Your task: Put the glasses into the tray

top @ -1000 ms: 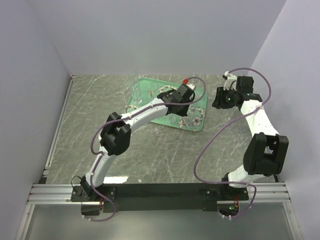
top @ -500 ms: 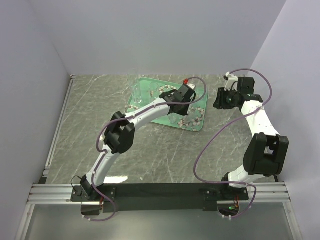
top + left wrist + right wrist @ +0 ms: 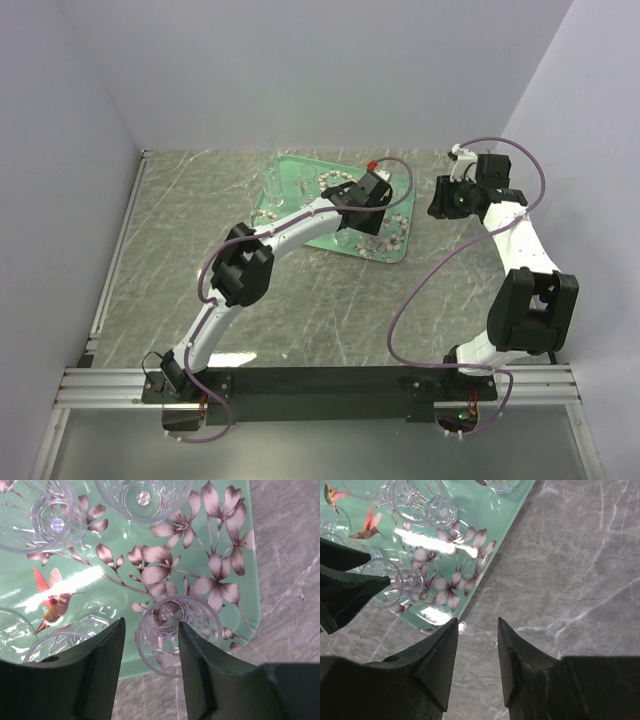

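Observation:
The mint-green tray (image 3: pixel 115 545) with white blossoms and small birds holds several clear glasses. One glass (image 3: pixel 172 630) stands upright near the tray's corner. My left gripper (image 3: pixel 150 622) hangs open over it, with one finger over the glass's mouth, the other outside, and a gap to its wall. Two more glasses (image 3: pixel 37 517) (image 3: pixel 142 497) stand farther in. From above, the left gripper (image 3: pixel 352 222) is over the tray's (image 3: pixel 290 175) right part. My right gripper (image 3: pixel 477 622) is open and empty above the table just off the tray (image 3: pixel 485 510). In the right wrist view the glass (image 3: pixel 395 582) shows beside the left gripper's fingers (image 3: pixel 345 587).
Grey marbled tabletop (image 3: pixel 200 230) surrounds the tray. Pale walls close off the back and both sides. The right arm (image 3: pixel 520 250) stands along the right wall. A metal rail (image 3: pixel 120 250) runs along the table's left edge.
My left gripper has opened from shut, letting go of the glass that now stands on the tray near its corner. The right arm has barely moved.

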`<state>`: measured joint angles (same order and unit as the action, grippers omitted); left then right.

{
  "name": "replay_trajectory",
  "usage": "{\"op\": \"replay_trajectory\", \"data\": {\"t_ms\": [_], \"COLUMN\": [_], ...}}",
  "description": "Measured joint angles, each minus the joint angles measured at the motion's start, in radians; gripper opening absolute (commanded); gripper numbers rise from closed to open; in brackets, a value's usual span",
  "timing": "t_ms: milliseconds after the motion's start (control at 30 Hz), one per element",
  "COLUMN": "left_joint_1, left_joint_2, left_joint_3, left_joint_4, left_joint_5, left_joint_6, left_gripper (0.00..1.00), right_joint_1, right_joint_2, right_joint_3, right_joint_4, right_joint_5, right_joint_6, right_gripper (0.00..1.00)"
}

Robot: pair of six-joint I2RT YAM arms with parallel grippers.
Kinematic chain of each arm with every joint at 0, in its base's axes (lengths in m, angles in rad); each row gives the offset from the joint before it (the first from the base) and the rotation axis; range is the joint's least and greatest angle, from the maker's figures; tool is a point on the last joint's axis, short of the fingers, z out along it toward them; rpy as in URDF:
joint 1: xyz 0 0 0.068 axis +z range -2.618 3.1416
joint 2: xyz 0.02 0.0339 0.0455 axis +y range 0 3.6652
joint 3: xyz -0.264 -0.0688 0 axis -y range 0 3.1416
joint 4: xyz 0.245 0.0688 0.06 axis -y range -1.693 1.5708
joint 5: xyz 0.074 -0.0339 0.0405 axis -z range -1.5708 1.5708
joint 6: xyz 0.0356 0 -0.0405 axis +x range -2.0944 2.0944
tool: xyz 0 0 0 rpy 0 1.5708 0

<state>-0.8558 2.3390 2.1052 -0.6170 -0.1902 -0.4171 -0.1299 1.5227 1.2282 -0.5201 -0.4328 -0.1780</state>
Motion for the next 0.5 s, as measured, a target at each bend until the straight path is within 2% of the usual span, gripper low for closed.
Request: {"op": "replay_trajectory", "data": {"t_ms": [200, 333, 367, 500], "left_joint_1": [0.0, 0.0, 0.0, 0.0], "left_joint_2": [-0.024, -0.124, -0.158, -0.29], "left_joint_3": [-0.01, -0.067, -0.084, -0.131], "left_joint_4": [0.018, 0.052, 0.068, 0.123], "left_joint_5": [0.002, 0.01, 0.014, 0.026], "left_joint_6": [-0.006, -0.016, -0.022, -0.026], "left_gripper": [0.68, 0.79, 0.86, 0.92], "right_joint_1": [0.0, -0.001, -0.001, -0.004], "right_joint_2": [-0.035, -0.065, -0.076, -0.142], "right_joint_3": [0.0, 0.0, 0.0, -0.004], "right_joint_4": [-0.009, -0.015, -0.015, -0.014], "right_joint_5": [0.008, 0.03, 0.037, 0.059], "right_joint_6": [-0.014, -0.03, -0.034, -0.053], "right_gripper": [0.45, 0.45, 0.45, 0.46]}}
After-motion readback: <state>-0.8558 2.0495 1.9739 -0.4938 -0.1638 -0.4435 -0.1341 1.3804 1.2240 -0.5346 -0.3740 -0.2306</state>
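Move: The glass just placed stands upright in the tray's near right corner, right at the left hand's fingertips: its middle about 1 cm ahead, 2 cm to the right and 5 cm below. From the left hand, the front-row neighbour glass stands roughly 1 cm ahead and 5 cm left, the back glass some 11 cm ahead and 1 cm right. From the idle right hand the placed glass is about 15 cm left, 5 cm back and 12 cm down. From the glass in the tray's near right corner, the left hand's already parted fingers go on opening from half to nearly full, then draw clear of the rim as the hand climbs almost straight up, slowly at first, then fast, about 13 cm. The wrist rolls some 15 degrees, its left side dipping, and the fingertips tip up slightly. Beside the tray, the empty right hand rises about 5 cm too, easing a little back and right. ##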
